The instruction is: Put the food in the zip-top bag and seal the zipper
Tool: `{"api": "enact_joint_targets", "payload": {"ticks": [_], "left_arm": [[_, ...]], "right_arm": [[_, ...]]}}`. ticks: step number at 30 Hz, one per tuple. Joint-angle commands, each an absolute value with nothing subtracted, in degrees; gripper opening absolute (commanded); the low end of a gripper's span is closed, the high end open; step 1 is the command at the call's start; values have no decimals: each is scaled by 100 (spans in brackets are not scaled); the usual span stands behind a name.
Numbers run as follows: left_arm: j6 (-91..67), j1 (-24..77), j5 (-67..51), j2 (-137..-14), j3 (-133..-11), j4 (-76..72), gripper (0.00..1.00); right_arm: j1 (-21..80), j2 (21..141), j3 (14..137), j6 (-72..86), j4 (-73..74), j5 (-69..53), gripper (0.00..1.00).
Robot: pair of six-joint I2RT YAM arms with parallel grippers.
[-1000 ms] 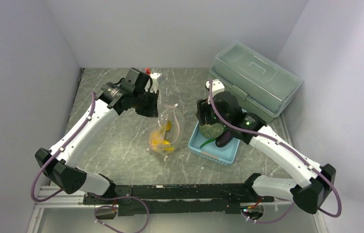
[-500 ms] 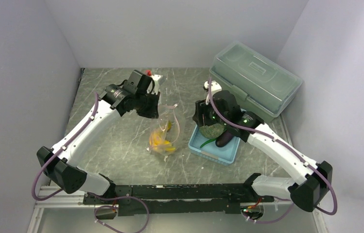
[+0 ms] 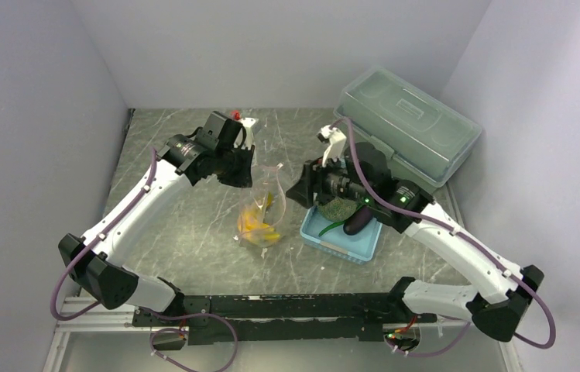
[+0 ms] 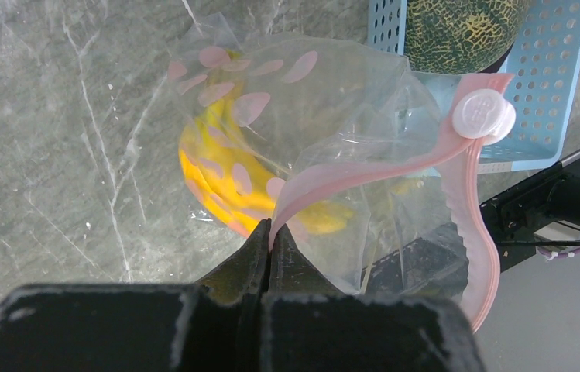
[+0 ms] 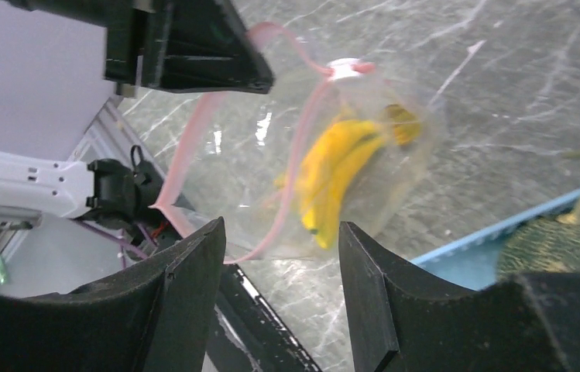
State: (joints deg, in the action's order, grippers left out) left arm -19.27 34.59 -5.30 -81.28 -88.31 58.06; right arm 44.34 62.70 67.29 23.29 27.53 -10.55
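The clear zip-top bag (image 3: pixel 265 208) hangs from my left gripper (image 3: pixel 245 175), which is shut on the pink zipper (image 4: pixel 364 174) at its mouth. My left gripper's (image 4: pixel 269 232) jaws pinch that strip. The white slider (image 4: pixel 484 115) sits at the strip's far end. Yellow bananas (image 4: pixel 209 178) lie inside the bag (image 5: pixel 395 155). My right gripper (image 3: pixel 300 190) hovers just right of the bag, open and empty. Through the right gripper's (image 5: pixel 280 232) jaws I see the bananas (image 5: pixel 333 174) and the zipper (image 5: pixel 302 147). The netted melon (image 3: pixel 338 208), purple eggplant (image 3: pixel 356 221) and a thin green vegetable (image 3: pixel 331 226) sit in the blue basket (image 3: pixel 333 242).
A big translucent grey-green lidded box (image 3: pixel 406 124) stands at the back right, behind the basket. Grey walls close in on three sides. The black rail with both arm bases (image 3: pixel 271 306) runs along the near edge.
My right gripper has swung left from above the melon in the basket and now points at the bag. The left gripper still holds the zipper strip in the same place.
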Motion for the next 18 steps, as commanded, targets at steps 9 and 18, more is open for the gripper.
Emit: {"api": "enact_joint_targets", "payload": {"ticks": [9,18], "left_arm": [[-1971,3480,-517,-7878,-8868,5678,0],[-1988,3480,-547,-7721,-8832,5657,0]], "right_arm": [[5568,7652,8224,2320,3837,626,59],[6047,8548,8789,2443,4739,2065,60]]}}
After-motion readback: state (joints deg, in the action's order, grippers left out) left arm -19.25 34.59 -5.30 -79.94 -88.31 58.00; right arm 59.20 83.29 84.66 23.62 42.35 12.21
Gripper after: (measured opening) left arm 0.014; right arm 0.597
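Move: The right hand's aim is the near right edge of the zip-top bag's open mouth, about 5 cm to its left, level fore and aft, and some 5 cm below. The white slider on the rim sits about 6 cm ahead, 4 cm left and 4 cm below. The bananas in the bag lie about 8 cm left, 3 cm ahead and far down; the blue basket is 14 cm right and 7 cm ahead. From the left hand, that rim edge is 4 cm right and 5 cm back. Swing the right gripper about 5 cm left to the open bag mouth, then sink it nearly 5 cm while tipping the fingers some 20 degrees farther down, so that the parted fingers come to either side of the rim's free edge. Don't close them yet; keep the left gripper shut on its part of the pink rim, almost still. ##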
